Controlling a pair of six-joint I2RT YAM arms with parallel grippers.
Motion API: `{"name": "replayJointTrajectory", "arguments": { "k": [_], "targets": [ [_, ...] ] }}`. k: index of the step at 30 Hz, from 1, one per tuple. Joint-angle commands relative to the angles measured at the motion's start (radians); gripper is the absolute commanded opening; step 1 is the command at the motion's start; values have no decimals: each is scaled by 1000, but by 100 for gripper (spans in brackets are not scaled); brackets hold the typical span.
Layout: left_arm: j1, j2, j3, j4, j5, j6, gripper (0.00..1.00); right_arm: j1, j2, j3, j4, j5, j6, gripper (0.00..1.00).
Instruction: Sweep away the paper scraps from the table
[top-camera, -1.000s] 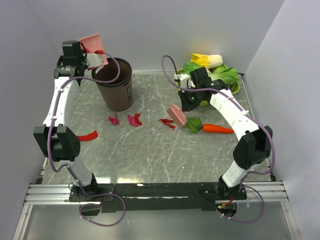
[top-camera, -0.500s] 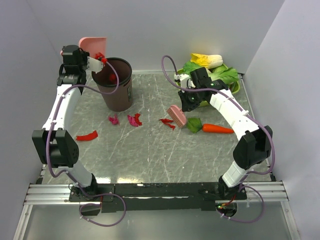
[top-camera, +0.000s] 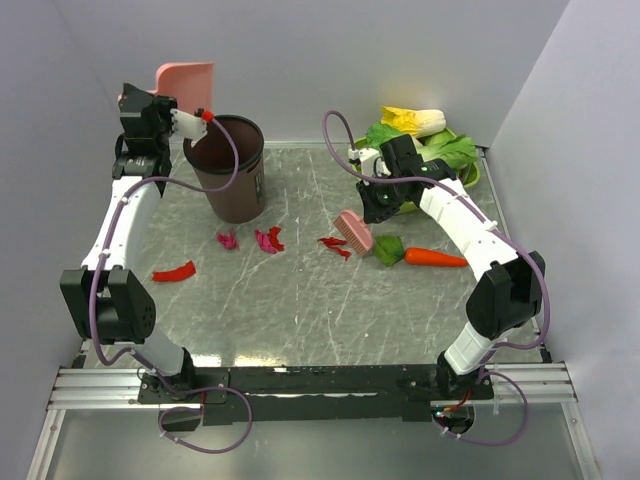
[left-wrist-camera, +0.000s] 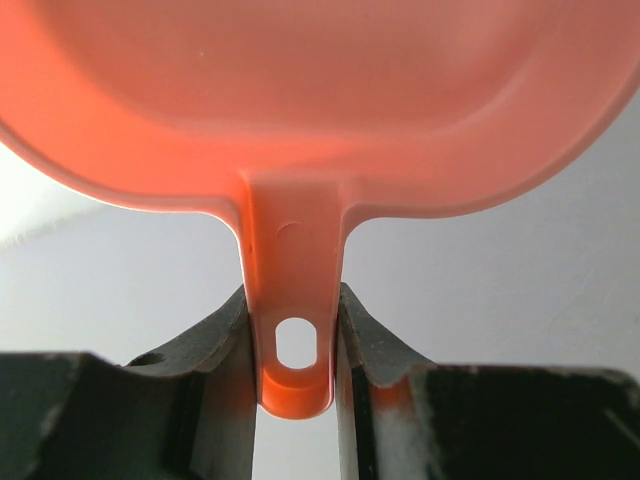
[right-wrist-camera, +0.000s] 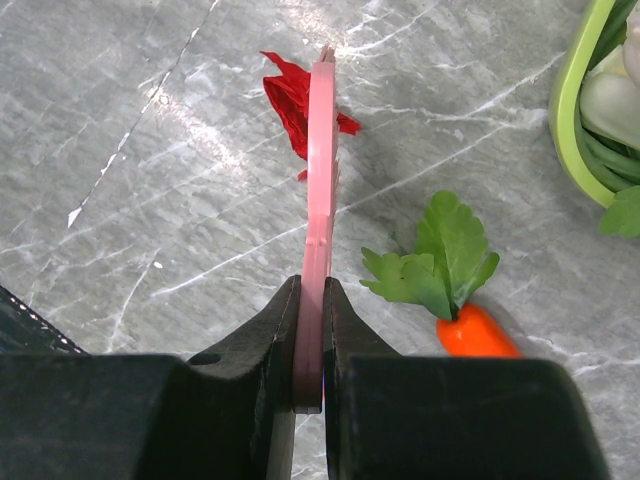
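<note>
My left gripper is shut on the handle of the pink dustpan and holds it upright, high beside the rim of the brown bin. The pan fills the left wrist view. My right gripper is shut on a pink brush, whose head touches the table. Magenta and red paper scraps lie at the left, the centre and by the brush. A red scrap lies at the brush tip.
A red scrap lies on the left of the table. An orange carrot with green leaves lies right of the brush. A green bowl of leafy vegetables and a cabbage stand at the back right. Pale walls surround the table.
My left arm has swung the dustpan from tipped over the bin to upright and a little higher. The right arm and brush have not moved.
</note>
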Motion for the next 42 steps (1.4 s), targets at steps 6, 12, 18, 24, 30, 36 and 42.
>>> {"name": "replayJointTrajectory", "arguments": {
  "k": [6,12,18,24,30,36,42],
  "targets": [
    [-106,-83,233,-257,26,-630,1,-7,-35,30,15,-8,-5,0],
    [-289,-187,293,-719,194,-1045,1,-5,-33,42,12,-5,1,0],
    [-450,-334,54,-1003,412,-1145,1,-5,-21,89,2,29,13,0],
    [-501,-397,-262,-1071,438,-1153,1,-9,-3,146,-13,26,-17,0],
    [-544,-409,-561,-906,313,-1222,1,-7,14,168,-30,24,-30,0],
    [-553,-258,-665,-811,304,-1346,1,-1,16,174,-41,29,-30,0],
    [-553,-195,-750,-607,345,-1401,1,8,2,157,-45,47,-28,0]
  ]
}}
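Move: The red scraps in mid-table lie about 12 cm back, 37 cm right and 41 cm below the left hand, which holds the dustpan beside the bin. The bin's middle is level ahead, some 14 cm right and 29 below; the pink-and-red scraps lie about 11 cm back and 22 right. From the right hand, holding the broom, the red scraps are roughly 4 cm ahead, 7 left and 18 below; the carrot leaves 3 ahead, 6 right. Left hand swings dustpan down some 37 cm, back and right towards the red scraps; right hand raises broom. ##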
